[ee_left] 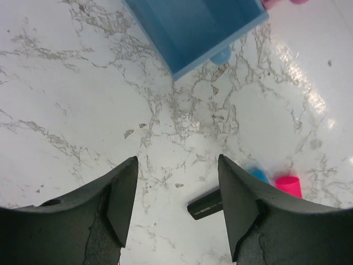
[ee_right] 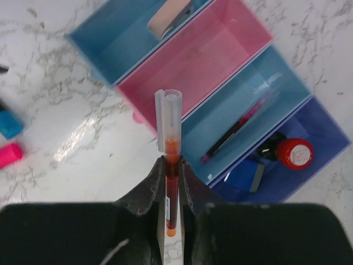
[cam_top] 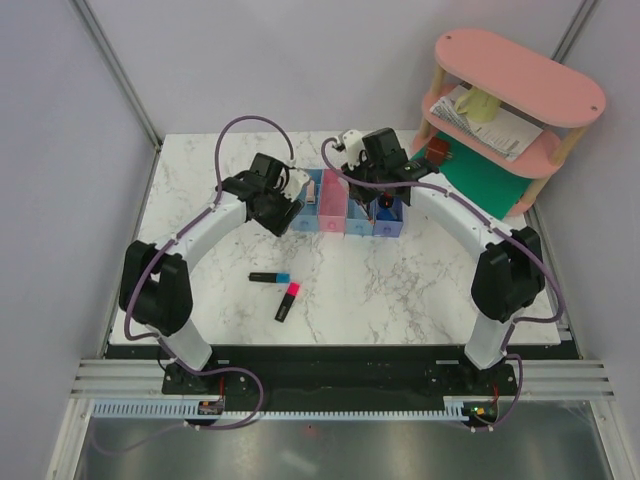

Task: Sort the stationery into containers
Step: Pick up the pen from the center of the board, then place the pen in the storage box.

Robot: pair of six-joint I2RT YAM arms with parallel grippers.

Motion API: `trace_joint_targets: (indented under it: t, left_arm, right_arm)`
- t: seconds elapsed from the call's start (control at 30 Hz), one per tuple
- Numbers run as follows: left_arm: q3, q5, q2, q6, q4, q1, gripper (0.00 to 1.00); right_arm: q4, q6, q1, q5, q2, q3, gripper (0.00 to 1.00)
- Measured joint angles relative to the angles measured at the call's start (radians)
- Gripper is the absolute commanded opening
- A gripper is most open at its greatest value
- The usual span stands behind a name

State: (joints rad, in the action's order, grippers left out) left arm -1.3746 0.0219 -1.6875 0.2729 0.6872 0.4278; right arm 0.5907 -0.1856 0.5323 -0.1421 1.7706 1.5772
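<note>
My right gripper (ee_right: 172, 163) is shut on a thin red pen (ee_right: 169, 118) with a clear cap, held above the near edge of the pink (ee_right: 204, 55) and second light blue (ee_right: 259, 105) bins. That blue bin holds another red pen (ee_right: 234, 132). The purple-blue bin (ee_right: 317, 130) holds a black-red bottle (ee_right: 292, 153) and a blue-white block (ee_right: 248, 176). A beige eraser (ee_right: 171, 14) lies in the first light blue bin (ee_right: 118, 44). My left gripper (ee_left: 176, 204) is open and empty above the table, near that bin (ee_left: 193, 27). The blue-cap (cam_top: 270, 277) and pink-cap (cam_top: 287, 301) highlighters lie on the table.
A pink two-tier shelf (cam_top: 520, 75) stands at the back right with a yellow mug (cam_top: 480, 103) and papers (cam_top: 500, 128) on its lower tier. A green mat (cam_top: 490, 180) lies under it. White walls close in the marble table (cam_top: 200, 170).
</note>
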Motion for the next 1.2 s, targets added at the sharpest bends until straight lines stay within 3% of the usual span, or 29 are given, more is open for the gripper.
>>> trace_joint_targets:
  t: [0.53,0.97,1.17,1.2]
  left_arm:
    - [0.29,0.038,0.189,0.352,-0.111,-0.001,0.64]
    - [0.414,0.095,0.208,0.51,-0.169,-0.008,0.63]
    - [0.492,0.12,0.208,0.571,-0.195,-0.008,0.63]
    - [0.5,0.122,0.208,0.578,-0.195,-0.008,0.63]
  right_arm:
    - [-0.195,0.18,-0.101,0.043,0.24,0.153,0.0]
    - [-0.307,0.208,-0.12,0.098,0.259,0.045,0.0]
    - [-0.319,0.209,-0.119,0.099,0.259,-0.022,0.06]
    - [-0.323,0.208,-0.117,0.099,0.259,-0.029,0.11]
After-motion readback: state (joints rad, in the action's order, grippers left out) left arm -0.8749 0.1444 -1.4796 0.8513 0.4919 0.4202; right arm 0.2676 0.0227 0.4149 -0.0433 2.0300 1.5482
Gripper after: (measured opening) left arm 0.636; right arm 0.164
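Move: The right hand already holds the pen high up; the pen compartment, light blue and third from the left, has its middle about 10 cm ahead, 2 cm right and 14 cm below. The pink compartment adjoins it 7 cm to its left, the dark-blue one 7 cm to its right. From the open left hand, the blue marker lies roughly 8 cm back, 2 cm left and 11 cm down, with the pink marker 6 cm behind that and 5 cm to its right. Right carries the pen about 10 cm forward, then down over pen compartment; left backs and sinks towards blue marker. ##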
